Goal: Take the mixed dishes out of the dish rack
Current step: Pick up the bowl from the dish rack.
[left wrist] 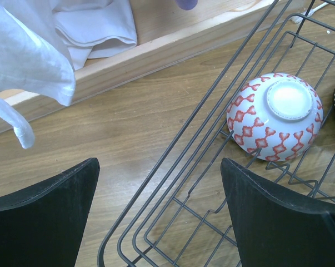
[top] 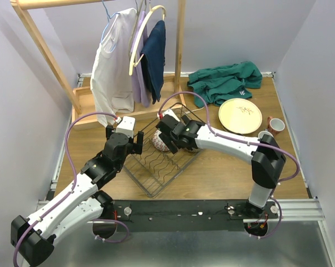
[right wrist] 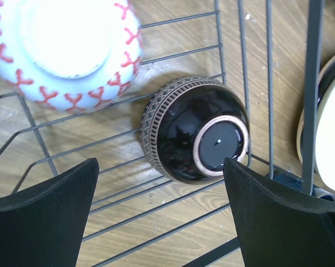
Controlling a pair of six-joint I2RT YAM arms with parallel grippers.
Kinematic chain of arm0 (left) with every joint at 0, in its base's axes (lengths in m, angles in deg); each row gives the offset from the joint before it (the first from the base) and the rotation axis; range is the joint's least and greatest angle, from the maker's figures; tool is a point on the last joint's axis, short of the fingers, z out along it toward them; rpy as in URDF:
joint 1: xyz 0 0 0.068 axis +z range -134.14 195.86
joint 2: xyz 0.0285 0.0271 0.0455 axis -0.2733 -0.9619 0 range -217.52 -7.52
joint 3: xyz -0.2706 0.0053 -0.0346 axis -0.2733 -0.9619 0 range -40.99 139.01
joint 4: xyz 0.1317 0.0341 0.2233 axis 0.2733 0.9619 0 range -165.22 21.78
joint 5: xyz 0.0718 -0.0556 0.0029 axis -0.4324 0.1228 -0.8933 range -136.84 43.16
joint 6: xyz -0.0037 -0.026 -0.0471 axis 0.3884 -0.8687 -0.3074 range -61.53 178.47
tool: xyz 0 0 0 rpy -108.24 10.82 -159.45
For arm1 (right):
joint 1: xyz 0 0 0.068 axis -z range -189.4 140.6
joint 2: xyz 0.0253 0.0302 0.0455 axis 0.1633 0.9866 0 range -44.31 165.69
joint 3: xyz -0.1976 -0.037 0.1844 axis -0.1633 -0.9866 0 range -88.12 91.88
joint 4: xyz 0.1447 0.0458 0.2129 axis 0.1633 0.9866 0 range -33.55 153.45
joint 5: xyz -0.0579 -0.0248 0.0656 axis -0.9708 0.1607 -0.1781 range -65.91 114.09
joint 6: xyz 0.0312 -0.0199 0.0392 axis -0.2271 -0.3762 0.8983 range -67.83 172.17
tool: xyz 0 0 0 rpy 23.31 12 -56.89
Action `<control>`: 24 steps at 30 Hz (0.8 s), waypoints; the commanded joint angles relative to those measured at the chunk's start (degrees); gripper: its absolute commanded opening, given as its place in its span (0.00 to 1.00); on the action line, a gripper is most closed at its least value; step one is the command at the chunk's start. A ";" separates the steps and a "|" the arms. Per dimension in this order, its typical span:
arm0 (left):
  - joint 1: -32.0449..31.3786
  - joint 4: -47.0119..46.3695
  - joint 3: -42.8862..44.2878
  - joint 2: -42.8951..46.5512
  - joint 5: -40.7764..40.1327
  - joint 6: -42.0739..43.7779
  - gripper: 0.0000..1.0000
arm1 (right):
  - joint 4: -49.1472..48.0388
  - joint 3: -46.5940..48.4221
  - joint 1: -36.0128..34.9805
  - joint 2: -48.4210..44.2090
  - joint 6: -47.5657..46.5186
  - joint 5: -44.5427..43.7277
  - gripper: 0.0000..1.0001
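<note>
The black wire dish rack (top: 139,182) sits mid-table. Inside it, a white bowl with a red pattern (top: 160,143) lies upside down, and a dark bowl (right wrist: 195,128) lies tipped beside it near the rack's right wall (right wrist: 311,83). My left gripper (top: 137,142) hovers open over the rack's left rim (left wrist: 147,177), with the patterned bowl (left wrist: 275,117) ahead to the right. My right gripper (top: 168,133) is open just above the dark bowl, nothing between its fingers (right wrist: 45,222). A cream plate (top: 239,115), a red cup (top: 275,125) and a grey cup (top: 265,135) stand on the table to the right.
A wooden clothes rack (top: 42,47) with hanging garments (top: 114,61) stands at the back left, its base board (left wrist: 156,47) close to the left gripper. A green cloth (top: 225,80) lies at the back right. The cream plate's edge (right wrist: 334,139) shows just outside the rack wall.
</note>
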 commanded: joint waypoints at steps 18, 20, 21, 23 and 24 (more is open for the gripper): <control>0.21 -1.29 0.47 0.71 -1.39 0.25 0.99 | 0.51 -1.11 -2.88 12.19 -4.24 -12.97 1.00; 0.21 -1.38 0.47 0.80 -1.30 0.25 0.99 | 0.50 -1.81 -3.05 13.95 -3.45 -14.38 1.00; 0.29 -1.29 0.47 0.63 -1.30 0.25 0.99 | 0.59 -1.91 -3.14 14.65 -3.19 -15.61 1.00; 0.21 -1.29 0.47 0.80 -1.30 0.33 0.99 | 1.38 -1.99 -3.41 16.58 -1.87 -17.11 1.00; 0.29 -1.29 0.47 0.71 -1.30 0.25 0.99 | 1.91 -1.82 -3.58 17.29 -1.43 -18.94 1.00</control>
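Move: The black bowl lies upside down in the rack, about 5 cm ahead of the open right hand, 4 cm to its right and 6 cm below. The red-patterned bowl beside it is about 10 cm ahead of that hand and 6 cm to its left, equally low; the plate stack outside the rack is some 18 cm ahead and 26 cm to the right. From the idle left hand, the black bowl is roughly 8 cm ahead, 22 cm right, 12 cm lower. The right hand closes in on the upturned black bowl, sinking about 5 cm into the rack and drifting some 2 cm right, while it rolls about 20 degrees so that its left side drops and the fingertips swing rightward. The fingers stay wide open, coming to either side of the bowl, the right one close by the foot ring; whether it touches can't be seen. ##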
